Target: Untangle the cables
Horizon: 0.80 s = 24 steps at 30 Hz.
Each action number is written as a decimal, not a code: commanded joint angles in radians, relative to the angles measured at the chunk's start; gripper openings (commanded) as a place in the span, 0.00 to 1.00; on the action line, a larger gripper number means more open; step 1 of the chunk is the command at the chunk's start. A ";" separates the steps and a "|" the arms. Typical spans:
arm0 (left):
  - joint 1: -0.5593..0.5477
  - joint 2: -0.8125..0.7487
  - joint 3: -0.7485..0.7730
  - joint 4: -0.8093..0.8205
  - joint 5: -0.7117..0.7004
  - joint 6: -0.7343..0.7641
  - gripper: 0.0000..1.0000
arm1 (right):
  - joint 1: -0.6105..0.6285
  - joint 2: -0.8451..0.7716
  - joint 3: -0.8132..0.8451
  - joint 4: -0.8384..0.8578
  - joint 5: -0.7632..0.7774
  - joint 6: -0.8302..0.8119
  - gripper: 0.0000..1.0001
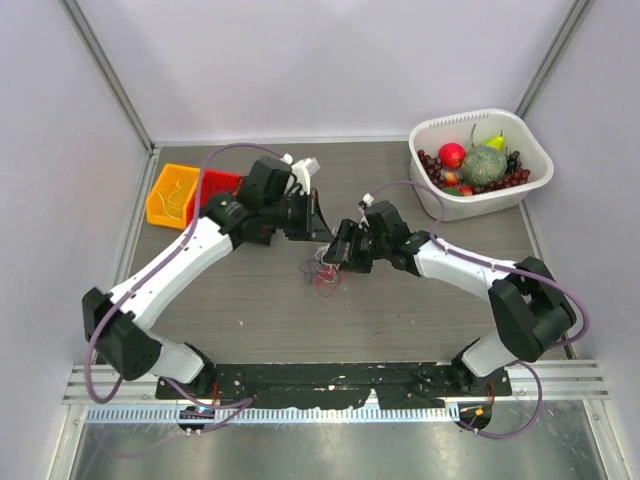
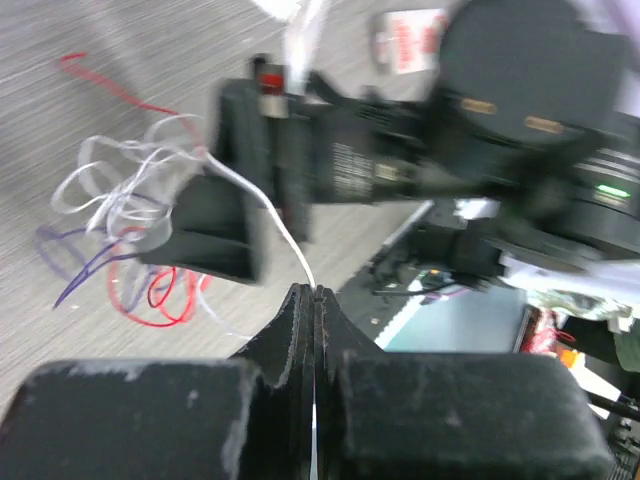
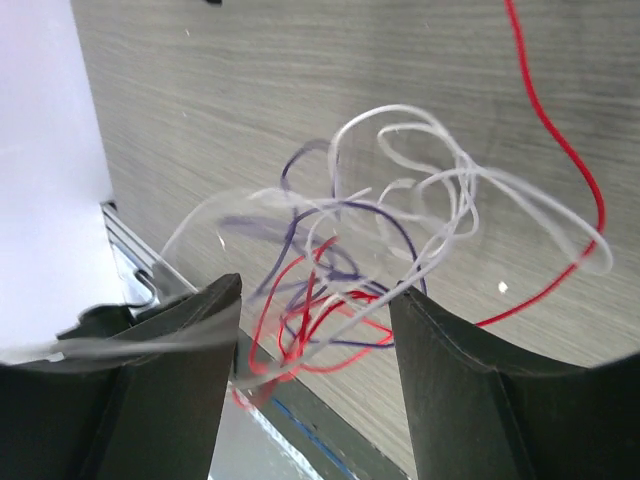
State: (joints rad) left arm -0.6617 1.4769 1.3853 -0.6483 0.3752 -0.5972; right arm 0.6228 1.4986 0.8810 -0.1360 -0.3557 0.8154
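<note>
The cables (image 1: 322,275) are a loose tangle of thin red, white and purple wires on the grey wood table (image 1: 400,320), between the two arms. My left gripper (image 1: 320,230) is shut on a white wire; in the left wrist view that wire (image 2: 270,215) runs from the closed fingertips (image 2: 313,292) up to the tangle (image 2: 130,230). My right gripper (image 1: 338,255) stands open just above the tangle. In the right wrist view, strands of the cables (image 3: 350,260) hang between its spread fingers (image 3: 317,290), and a white strand lies across the left finger (image 3: 170,340).
A white basket (image 1: 530,140) with fruit stands at the back right. An orange bin (image 1: 172,195) and a red bin (image 1: 222,183) sit at the back left. White walls close in the table on three sides.
</note>
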 commanded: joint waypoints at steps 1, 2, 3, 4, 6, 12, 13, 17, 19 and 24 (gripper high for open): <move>-0.016 -0.108 0.093 0.003 0.122 -0.116 0.00 | 0.020 0.064 -0.008 0.212 0.072 0.157 0.66; -0.021 -0.118 0.141 -0.020 0.129 -0.124 0.00 | 0.025 0.087 -0.005 0.216 0.104 0.169 0.65; -0.024 -0.130 0.194 -0.045 0.139 -0.128 0.00 | 0.025 0.133 0.013 0.193 0.115 0.188 0.64; -0.024 -0.138 0.266 -0.063 0.140 -0.130 0.00 | 0.025 0.164 0.025 0.170 0.127 0.188 0.62; -0.024 -0.141 0.453 -0.103 0.122 -0.133 0.00 | 0.025 0.228 0.041 0.089 0.152 0.169 0.61; -0.024 -0.049 0.969 -0.217 0.044 -0.165 0.00 | 0.022 0.132 -0.100 0.063 0.227 0.094 0.61; -0.026 -0.046 1.001 -0.183 0.041 -0.188 0.00 | 0.015 0.121 -0.109 0.056 0.241 0.087 0.62; -0.024 -0.049 1.012 -0.096 0.002 -0.243 0.00 | 0.006 0.026 -0.139 0.007 0.267 0.015 0.62; -0.024 -0.043 1.009 -0.125 -0.031 -0.233 0.00 | 0.005 -0.018 -0.134 -0.028 0.300 -0.024 0.62; -0.023 -0.049 1.002 -0.206 -0.180 -0.159 0.00 | -0.003 -0.107 -0.096 -0.116 0.316 -0.106 0.63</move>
State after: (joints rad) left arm -0.6815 1.3880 2.4088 -0.7700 0.3347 -0.7994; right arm 0.6262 1.4818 0.7433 -0.1802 -0.0937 0.8120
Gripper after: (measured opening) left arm 0.009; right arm 0.627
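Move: The tangled cables lie about 4 cm ahead of the left hand, level with it sideways and some 21 cm below; its shut fingers already hold a white cable from them. The black bin is roughly 15 cm to the left of the tangle and 15 cm farther out, the red bin 10 cm left of that. From the open right hand the tangle is about 2 cm ahead, 3 cm left and 9 cm down. Whip the left gripper up some 40 cm away from the tangle, keeping the white cable pinched, while drawing it back about 10 cm, then slightly left, and swing its fingers up from pointing down to just above level. Ease the open right gripper forward-left 2 cm, lower it beside the tangle, then slide it right just above the table, fingers staying open. ##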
